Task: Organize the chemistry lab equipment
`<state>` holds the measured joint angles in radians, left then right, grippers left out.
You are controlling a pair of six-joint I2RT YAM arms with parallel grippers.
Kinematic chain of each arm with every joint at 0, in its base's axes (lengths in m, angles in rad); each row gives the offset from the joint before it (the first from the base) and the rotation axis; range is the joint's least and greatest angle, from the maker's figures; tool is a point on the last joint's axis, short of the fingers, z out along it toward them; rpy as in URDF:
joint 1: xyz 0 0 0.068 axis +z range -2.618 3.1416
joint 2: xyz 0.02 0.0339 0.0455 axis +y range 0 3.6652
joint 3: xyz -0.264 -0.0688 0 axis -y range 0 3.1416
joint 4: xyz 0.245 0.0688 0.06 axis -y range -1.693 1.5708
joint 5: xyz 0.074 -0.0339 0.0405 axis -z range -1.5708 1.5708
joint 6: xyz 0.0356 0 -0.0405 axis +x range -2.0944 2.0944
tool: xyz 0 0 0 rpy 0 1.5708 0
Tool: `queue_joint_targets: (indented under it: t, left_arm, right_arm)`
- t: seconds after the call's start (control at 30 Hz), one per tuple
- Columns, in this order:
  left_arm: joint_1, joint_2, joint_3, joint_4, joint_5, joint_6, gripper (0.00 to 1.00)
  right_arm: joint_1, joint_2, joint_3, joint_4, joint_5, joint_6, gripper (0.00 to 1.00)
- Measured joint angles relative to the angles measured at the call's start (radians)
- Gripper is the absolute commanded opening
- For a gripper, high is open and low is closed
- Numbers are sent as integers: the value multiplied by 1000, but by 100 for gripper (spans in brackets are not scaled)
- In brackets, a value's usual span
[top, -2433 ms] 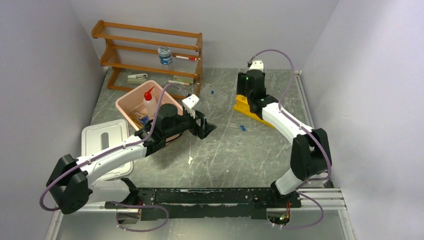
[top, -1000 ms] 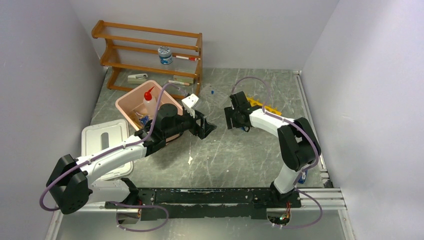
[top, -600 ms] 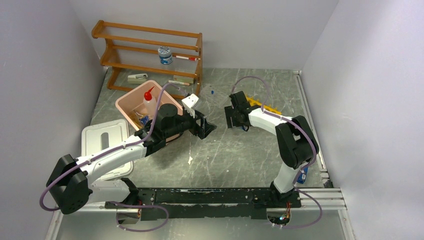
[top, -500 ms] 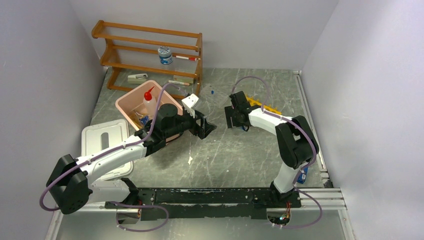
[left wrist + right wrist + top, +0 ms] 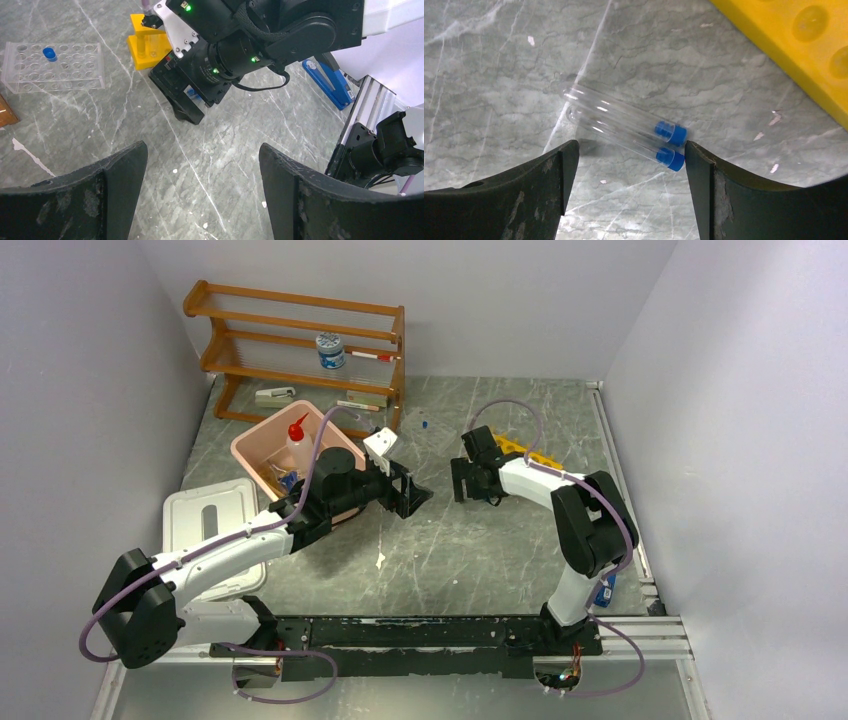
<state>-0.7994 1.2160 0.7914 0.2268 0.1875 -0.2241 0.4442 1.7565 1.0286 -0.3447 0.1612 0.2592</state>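
Two blue-capped clear tubes (image 5: 624, 127) lie side by side on the grey table, caps toward the yellow holed rack (image 5: 794, 45). My right gripper (image 5: 631, 150) is open and low over them, one finger on each side; the nearer cap sits close to the right finger (image 5: 724, 185). In the top view this gripper (image 5: 470, 485) is just left of the rack (image 5: 530, 455). My left gripper (image 5: 415, 495) hovers open and empty over the table's middle, its fingers (image 5: 120, 170) spread wide. The red-nozzled squeeze bottle (image 5: 298, 445) stands in a pink bin (image 5: 255, 445).
A wooden shelf (image 5: 300, 340) with a jar (image 5: 329, 350) stands at the back left. A white lidded box (image 5: 210, 520) lies by the left arm. A clear tube rack (image 5: 52, 67) holds one blue cap. A blue tool (image 5: 327, 82) lies near the right base.
The right arm swung from above the yellow rack leftward and down to the two tubes, and its jaws have widened. The left arm has not moved.
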Motion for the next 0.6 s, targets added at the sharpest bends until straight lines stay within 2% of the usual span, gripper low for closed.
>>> queue_joint_targets:
  t: [0.2,0.4,0.6]
  left_arm:
    - [0,0,0,0,0,0,86]
    - [0,0,0,0,0,0,85]
    - [0,0,0,0,0,0,85]
  right_arm:
    - [0,-4,-16,10,-44,-2,74]
    - [0,-26,-39,18,-92,-37,52]
    - [7,-26,-40,18,-123,-88,49]
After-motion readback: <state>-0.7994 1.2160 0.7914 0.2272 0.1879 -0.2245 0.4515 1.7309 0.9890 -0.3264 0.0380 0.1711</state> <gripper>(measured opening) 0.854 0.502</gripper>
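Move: Two stoppered test tubes lie side by side on the table, at the fingertips of the right hand: the nearer one's middle is about 1 cm ahead and 1 cm below, the other about 2 cm ahead, with both blue stoppers by the right finger. The yellow rack stands roughly 8 cm ahead and 9 cm to the right; the clear tube rack some 11 cm ahead and 8 cm left. From the left hand the nearer tube is about 10 cm ahead, 8 cm right and 21 cm below. The right hand's right finger pushes the stoppered ends of the tubes along to the left as the wide-open fingers close to about half open around the nearer tube's stopper. Low over the table, the hand draws back and left by about 2 cm in all, easing away from the yellow rack, while the wrist turns some 10 degrees counter-clockwise. ##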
